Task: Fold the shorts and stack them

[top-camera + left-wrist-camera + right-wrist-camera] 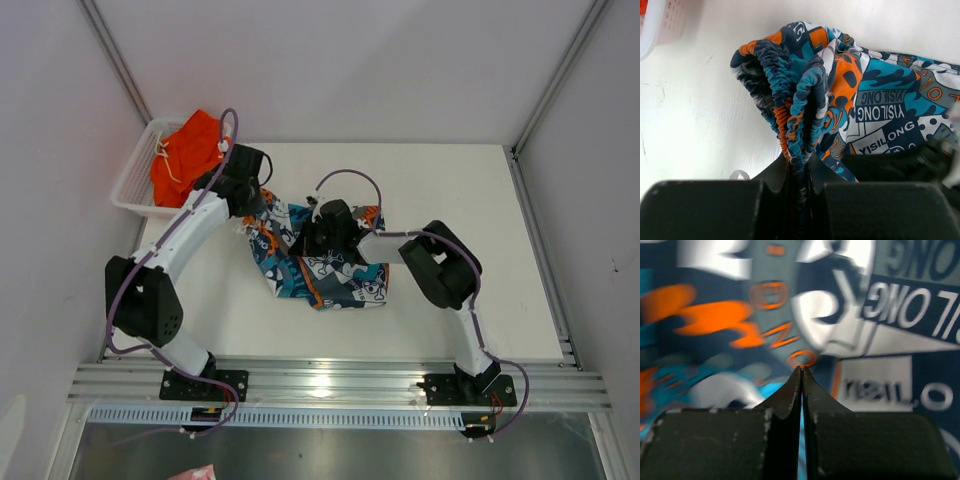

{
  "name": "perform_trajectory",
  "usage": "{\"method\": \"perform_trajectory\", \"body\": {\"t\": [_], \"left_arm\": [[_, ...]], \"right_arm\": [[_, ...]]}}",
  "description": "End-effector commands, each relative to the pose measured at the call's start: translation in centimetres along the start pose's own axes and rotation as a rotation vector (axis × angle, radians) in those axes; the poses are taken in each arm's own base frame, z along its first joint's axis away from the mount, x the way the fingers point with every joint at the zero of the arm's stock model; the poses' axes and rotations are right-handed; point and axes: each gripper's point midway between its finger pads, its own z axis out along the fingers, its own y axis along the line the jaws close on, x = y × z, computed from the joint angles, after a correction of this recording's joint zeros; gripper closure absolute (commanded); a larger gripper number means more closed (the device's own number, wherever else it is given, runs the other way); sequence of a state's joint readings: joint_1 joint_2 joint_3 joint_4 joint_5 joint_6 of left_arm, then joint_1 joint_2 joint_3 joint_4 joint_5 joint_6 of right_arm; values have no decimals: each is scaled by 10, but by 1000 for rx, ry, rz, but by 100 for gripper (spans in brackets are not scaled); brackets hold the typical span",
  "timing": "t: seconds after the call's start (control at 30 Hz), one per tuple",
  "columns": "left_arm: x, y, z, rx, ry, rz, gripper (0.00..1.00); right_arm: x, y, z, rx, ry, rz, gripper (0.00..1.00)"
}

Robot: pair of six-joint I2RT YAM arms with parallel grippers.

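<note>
The printed shorts [325, 270], in blue, teal, orange and white, lie crumpled on the white table [470, 200] between the two arms. My left gripper [260, 206] is at their upper left corner. In the left wrist view it [800, 167] is shut on the gathered elastic waistband [790, 100], which bunches up out of the jaws. My right gripper [318, 243] is over the middle of the printed shorts. In the right wrist view it [802, 371] is shut, tips together, nothing between them, close above the printed cloth [880, 305]. The orange shorts [188, 155] with a white drawstring lie heaped in the basket.
A white mesh plastic basket [130, 188] stands at the table's back left corner, just behind my left wrist; its corner [660, 25] shows in the left wrist view. Grey walls close in the table on three sides. A metal rail [330, 380] runs along the near edge.
</note>
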State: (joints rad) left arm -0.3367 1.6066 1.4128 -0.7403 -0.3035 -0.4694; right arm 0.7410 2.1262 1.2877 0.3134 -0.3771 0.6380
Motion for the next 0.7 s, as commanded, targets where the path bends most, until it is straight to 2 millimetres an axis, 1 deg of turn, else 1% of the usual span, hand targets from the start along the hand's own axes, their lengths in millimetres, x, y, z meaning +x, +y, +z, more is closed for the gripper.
{"method": "perform_trajectory", "body": {"t": [0.0, 0.03, 0.1, 0.13, 0.23, 0.27, 0.33, 0.37, 0.43, 0.47, 0.5, 0.53, 0.57, 0.63, 0.67], "left_arm": [[-21, -6, -19, -6, -65, 23, 100], [-20, -5, -19, -13, -62, 29, 100], [-22, -5, -24, -25, -71, 43, 100], [-22, -5, -26, -33, -74, 47, 100], [-22, -14, -35, -13, -93, 65, 100], [-19, -22, -39, 1, -103, 85, 100], [-19, -30, -42, 8, -118, 108, 100], [-16, -35, -42, 7, -116, 128, 100], [-14, -39, -41, 4, -113, 142, 100], [-14, -38, -39, -6, -109, 144, 100], [-14, -36, -35, -30, -107, 149, 100], [-14, -35, -33, -44, -103, 152, 100], [-16, -34, -32, -58, -108, 154, 100], [-14, -34, -28, -68, -103, 157, 100], [-15, -35, -28, -64, -103, 156, 100]], "right_arm": [[10, -15, 25, 10, 22, 46, 100], [9, -17, 29, 21, 12, 49, 100], [6, -25, 32, 46, -16, 63, 100], [3, -33, 35, 78, -39, 70, 100], [2, -40, 41, 117, -58, 94, 100], [1, -34, 45, 110, -58, 93, 100], [4, -33, 51, 111, -52, 101, 100], [3, -22, 55, 87, -52, 95, 100], [4, -14, 59, 63, -43, 101, 100], [-1, -7, 58, 49, -53, 101, 100], [-4, -6, 56, 48, -63, 102, 100], [-11, -5, 53, 46, -77, 104, 100], [-21, -3, 46, 43, -100, 104, 100], [-33, -1, 38, 38, -125, 106, 100], [-42, 4, 32, 28, -142, 102, 100]]}}
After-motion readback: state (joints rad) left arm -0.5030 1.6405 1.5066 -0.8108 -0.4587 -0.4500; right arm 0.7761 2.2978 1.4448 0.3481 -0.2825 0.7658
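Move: My left hand still holds the gathered end of the shorts. The pressed spot, where my right fingers come down, lies about 6 cm back, 8 cm right and some 14 cm below it. The basket is about 20 cm left and 14 cm ahead of the left hand, some 10 cm lower. For my shut right hand, the pressed spot is straight below by 3 cm, and the middle of the shorts 4 cm back and 10 cm right, about as low. I set my shut right fingertips down about 3 cm onto the shorts, then, staying low, drag the cloth left and forward some 4 cm, towards the end my left hand holds. Meanwhile my left hand keeps its pinch and carries that end about 4 cm right, rising a little and rolling slightly left side up. ##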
